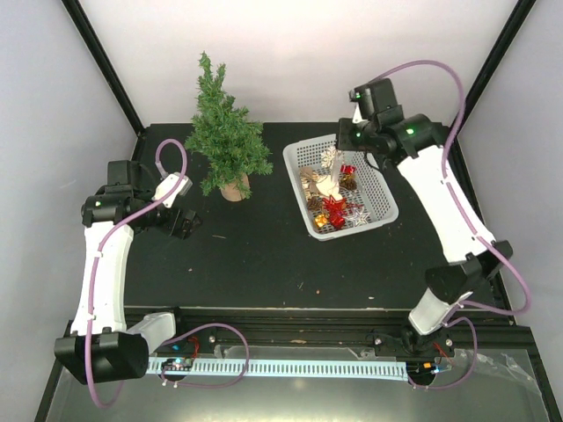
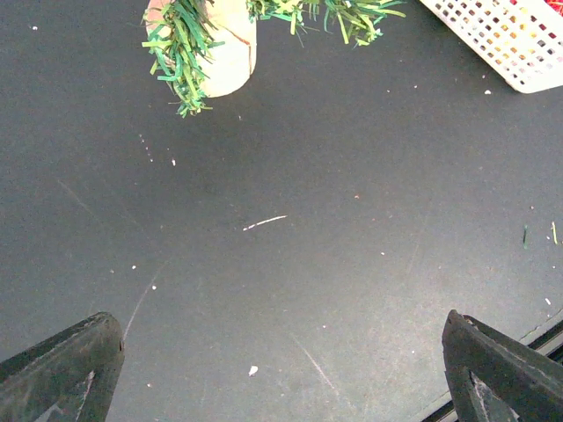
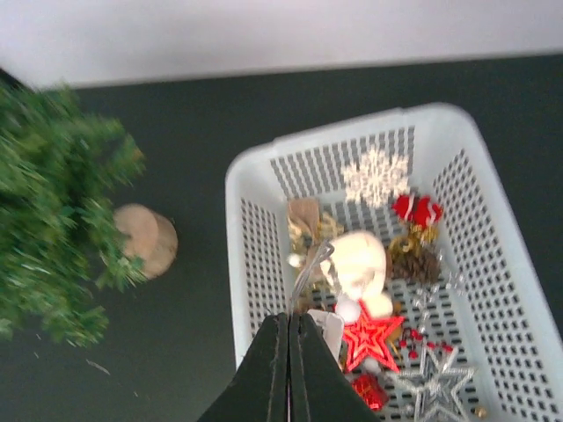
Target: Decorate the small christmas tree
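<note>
The small christmas tree stands upright at the back of the black table on its light-wood stump. In the right wrist view the tree is left of the white basket. My right gripper hangs over the basket's left side. It is shut on a whitish, see-through ornament above the other decorations. My left gripper is open over bare table, with nothing between its fingers. The stump lies ahead of it.
The basket holds a white snowflake, a red star, a silver star, a pine cone and small red pieces. White walls close in the back and sides. The arm bases sit on a rail at the near edge.
</note>
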Controlling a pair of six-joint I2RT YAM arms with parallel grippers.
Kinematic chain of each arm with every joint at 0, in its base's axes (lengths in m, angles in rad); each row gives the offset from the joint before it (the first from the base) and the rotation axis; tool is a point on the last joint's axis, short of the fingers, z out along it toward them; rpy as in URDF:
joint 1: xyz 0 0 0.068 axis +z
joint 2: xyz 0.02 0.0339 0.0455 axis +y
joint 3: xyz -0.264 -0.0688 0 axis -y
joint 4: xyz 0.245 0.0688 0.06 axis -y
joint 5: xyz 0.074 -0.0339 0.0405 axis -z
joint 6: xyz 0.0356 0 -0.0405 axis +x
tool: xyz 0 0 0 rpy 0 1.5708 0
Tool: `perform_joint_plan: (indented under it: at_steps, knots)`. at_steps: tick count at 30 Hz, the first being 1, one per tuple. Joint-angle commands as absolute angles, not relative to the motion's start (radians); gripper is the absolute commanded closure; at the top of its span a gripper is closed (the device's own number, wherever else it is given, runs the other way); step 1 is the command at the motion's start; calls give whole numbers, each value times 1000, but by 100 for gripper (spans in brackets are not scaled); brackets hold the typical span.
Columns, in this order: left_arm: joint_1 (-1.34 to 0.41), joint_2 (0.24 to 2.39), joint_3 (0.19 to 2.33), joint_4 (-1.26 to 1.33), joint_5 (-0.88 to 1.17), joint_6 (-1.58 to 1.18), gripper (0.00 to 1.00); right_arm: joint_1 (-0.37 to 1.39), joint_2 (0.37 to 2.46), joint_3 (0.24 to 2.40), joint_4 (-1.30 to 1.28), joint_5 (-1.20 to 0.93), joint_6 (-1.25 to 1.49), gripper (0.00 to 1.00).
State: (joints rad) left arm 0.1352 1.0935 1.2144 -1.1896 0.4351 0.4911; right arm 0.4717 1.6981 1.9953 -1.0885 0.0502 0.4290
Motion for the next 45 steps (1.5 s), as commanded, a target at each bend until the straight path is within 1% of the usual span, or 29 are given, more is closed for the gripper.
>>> perform_joint_plan:
  at_steps: [1, 5, 7, 10, 15, 18, 21, 24, 27, 34, 37, 41, 45]
  knots:
    - [131, 1075, 1235, -1206, 456, 481, 1, 477, 1593, 2116, -1076, 124, 447, 99]
    - [130, 1067, 1233, -1206, 462, 472, 1, 477, 1558, 2231, -1059, 127, 457, 99]
    - [130, 1061, 1230, -1203, 463, 469, 1, 477, 1539, 2279, -1033, 80, 455, 99]
    - [129, 1054, 1224, -1197, 470, 463, 1, 477, 1514, 2344, -983, -16, 466, 99]
    - [129, 1038, 1219, -1188, 491, 449, 1, 478, 1464, 2390, -864, -193, 507, 99]
    - [129, 1031, 1225, -1186, 512, 443, 1, 477, 1437, 2403, -751, -343, 540, 99]
    - [128, 1022, 1235, -1189, 558, 443, 1, 477, 1417, 2414, -654, -486, 609, 99]
    - [124, 1005, 1250, -1190, 618, 444, 1, 476, 1411, 2415, -554, -660, 728, 99]
    - [115, 998, 1272, -1188, 660, 440, 1, 485, 1404, 2414, -443, -790, 854, 99]
    - [81, 985, 1286, -1217, 798, 474, 1, 522, 1351, 2354, -231, -937, 1075, 99]
    - [74, 986, 1272, -1218, 821, 481, 1, 562, 1329, 2301, -308, -974, 1037, 99]
    - [66, 986, 1252, -1220, 833, 493, 1, 646, 1249, 2094, -414, -980, 947, 99]
    - [56, 985, 1227, -1218, 831, 500, 1, 763, 1226, 1974, -666, -896, 746, 99]
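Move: The white-ball ornament already hangs on its cord from my right fingers. From that hand the tree stands about 34 cm to the left, 4 cm ahead and roughly level with it at mid-height; the basket lies some 21 cm below, 4 cm ahead and 3 cm to the left. From my open left hand the ornament hangs about 45 cm to the right and 15 cm ahead, near its height, and the tree stands 14 cm to the right and 18 cm ahead. Keeping my right fingers shut on the ornament's cord, I sweep it fast up and back from over the basket, nearly 40 cm up and some 32 cm back, then sink about 6 cm while easing left. On the way that wrist swings round by about 90 degrees, until its fingers point left. My left hand, still wide open, drifts right and up, its fingers swinging rightward. ##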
